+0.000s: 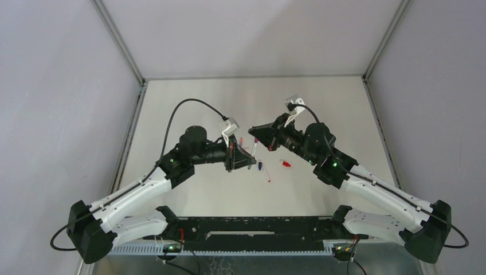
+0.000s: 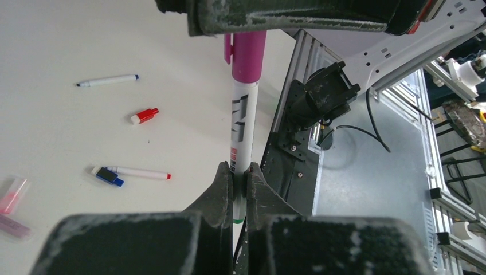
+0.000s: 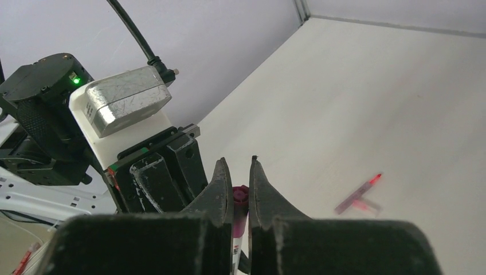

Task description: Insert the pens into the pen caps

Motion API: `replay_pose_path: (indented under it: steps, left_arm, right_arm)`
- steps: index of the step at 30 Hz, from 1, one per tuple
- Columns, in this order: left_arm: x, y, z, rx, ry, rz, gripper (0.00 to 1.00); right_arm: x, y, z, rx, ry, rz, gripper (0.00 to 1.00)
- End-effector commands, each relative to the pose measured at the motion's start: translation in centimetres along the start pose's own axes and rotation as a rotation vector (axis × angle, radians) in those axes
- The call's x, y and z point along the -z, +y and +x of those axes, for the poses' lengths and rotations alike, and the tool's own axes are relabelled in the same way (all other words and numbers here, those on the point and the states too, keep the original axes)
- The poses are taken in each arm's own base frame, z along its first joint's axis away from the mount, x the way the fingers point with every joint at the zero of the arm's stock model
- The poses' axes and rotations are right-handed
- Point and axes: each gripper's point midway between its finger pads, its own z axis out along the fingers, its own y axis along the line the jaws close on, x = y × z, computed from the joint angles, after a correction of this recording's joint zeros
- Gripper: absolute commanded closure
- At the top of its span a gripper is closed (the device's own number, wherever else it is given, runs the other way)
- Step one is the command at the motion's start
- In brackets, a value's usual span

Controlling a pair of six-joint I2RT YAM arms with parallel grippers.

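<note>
My left gripper (image 2: 239, 173) is shut on the lower end of a white pen (image 2: 242, 134) and holds it above the table. A magenta cap (image 2: 248, 54) sits over the pen's other end. My right gripper (image 3: 238, 167) is shut on that magenta cap (image 3: 239, 196). In the top view the left gripper (image 1: 245, 156) and right gripper (image 1: 256, 133) meet nose to nose over the table's middle, with the pen (image 1: 254, 146) between them. On the table lie a blue-tipped pen (image 2: 108, 81), a red cap (image 2: 144, 116), a red-tipped pen (image 2: 140, 172) and a blue cap (image 2: 108, 176).
A pinkish pen (image 3: 358, 195) lies on the table with a pale piece beside it, and pink pieces (image 2: 12, 197) show at the left wrist view's edge. The black base rail (image 1: 258, 232) runs along the near edge. Grey walls close in the table (image 1: 321, 109) on three sides.
</note>
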Motion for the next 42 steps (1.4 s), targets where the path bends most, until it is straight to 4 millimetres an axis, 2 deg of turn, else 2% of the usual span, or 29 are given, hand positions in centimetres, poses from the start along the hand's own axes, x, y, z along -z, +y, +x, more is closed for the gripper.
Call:
replay_pose_path:
  steps: [1,7,13,20,24,26,27,28,29,30,32,33,34,35,36,38,40,42]
  left_arm:
    - [0.8,-0.5,-6.1,-0.127,-0.137,-0.069,1.00]
    - [1.6,-0.2,-10.7,-0.213,-0.200,-0.144,1.00]
    - [3.9,0.4,-14.7,-0.266,-0.321,-0.224,1.00]
    - [6.2,0.3,-17.3,-0.302,-0.417,-0.267,1.00]
    - [6.8,0.5,-17.1,-0.296,-0.434,-0.268,1.00]
    - [6.7,1.1,-15.8,-0.272,-0.407,-0.277,1.00]
    - [6.4,1.9,-14.4,-0.243,-0.380,-0.290,1.00]
    - [6.3,2.5,-13.2,-0.219,-0.364,-0.300,1.00]
    - [6.2,3.3,-11.8,-0.189,-0.350,-0.320,1.00]
    - [6.3,4.0,-10.4,-0.160,-0.341,-0.342,1.00]
    - [6.6,5.5,-7.7,-0.100,-0.329,-0.393,1.00]
    - [6.8,6.2,-6.5,-0.069,-0.324,-0.418,1.00]
    - [7.1,6.8,-5.3,-0.037,-0.316,-0.445,1.00]
    - [7.2,7.4,-4.2,-0.007,-0.311,-0.467,1.00]
    - [7.6,8.4,-2.7,0.039,-0.292,-0.519,1.00]
    - [8.4,10.4,-0.2,0.119,-0.258,-0.628,1.00]
    - [9.8,13.2,2.3,0.209,-0.220,-0.802,1.00]
    - [11.5,15.7,5.1,0.305,-0.139,-0.992,1.00]
  right_arm:
    - [0.0,2.2,1.5,-0.001,0.051,-0.067,1.00]
    - [0.2,3.1,5.9,-0.028,0.138,-0.069,1.00]
    - [0.8,3.4,9.6,-0.055,0.215,-0.064,1.00]
    - [0.1,4.1,13.1,-0.064,0.303,-0.076,1.00]
    - [-0.3,4.9,13.7,-0.077,0.312,-0.107,1.00]
    - [-0.6,5.5,11.6,-0.083,0.273,-0.144,1.00]
    - [-1.1,5.6,8.7,-0.075,0.220,-0.158,0.91]
    - [-1.2,5.9,6.8,-0.053,0.188,-0.173,0.71]
    - [-1.4,5.7,3.6,-0.020,0.125,-0.170,0.50]
    - [-1.6,5.3,-1.1,0.015,0.038,-0.148,0.37]
    - [-1.0,4.5,-8.5,0.065,-0.109,-0.110,0.26]
    - [-0.3,3.8,-11.5,0.075,-0.175,-0.084,0.26]
    - [0.5,3.3,-13.8,0.082,-0.226,-0.060,0.25]
    - [1.2,2.5,-15.2,0.086,-0.259,-0.022,0.25]
    - [1.9,1.5,-15.8,0.092,-0.269,0.026,0.25]
    - [2.2,-1.5,-13.9,0.092,-0.193,0.147,0.25]
    - [1.9,-4.7,-9.9,0.083,-0.061,0.259,0.25]
    - [1.7,-7.8,-4.4,0.054,0.121,0.354,0.25]
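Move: The left hand holds the green-ended white pen low on its barrel; the purple cap on its upper end is about 6 cm ahead, 1 cm right and 7 cm above. From the right hand, pinching that cap, the pen's middle is roughly 4 cm back and 5 cm down, level sideways. On the table, some 24 cm below the left hand, the blue cap lies 17 cm ahead and 1 cm right, the pink pen 26 cm ahead and 7 cm left. Still pinching the purple cap on the white pen, the right hand and the pen-holding left hand ease left together about 4 cm. The right fingers then open off the cap, and that hand draws quickly up and right, some 12 cm up, going slightly forward. The left hand, grip kept, sweeps left and forward, rising briefly before sinking, and turns roughly 40 degrees counter-clockwise. ##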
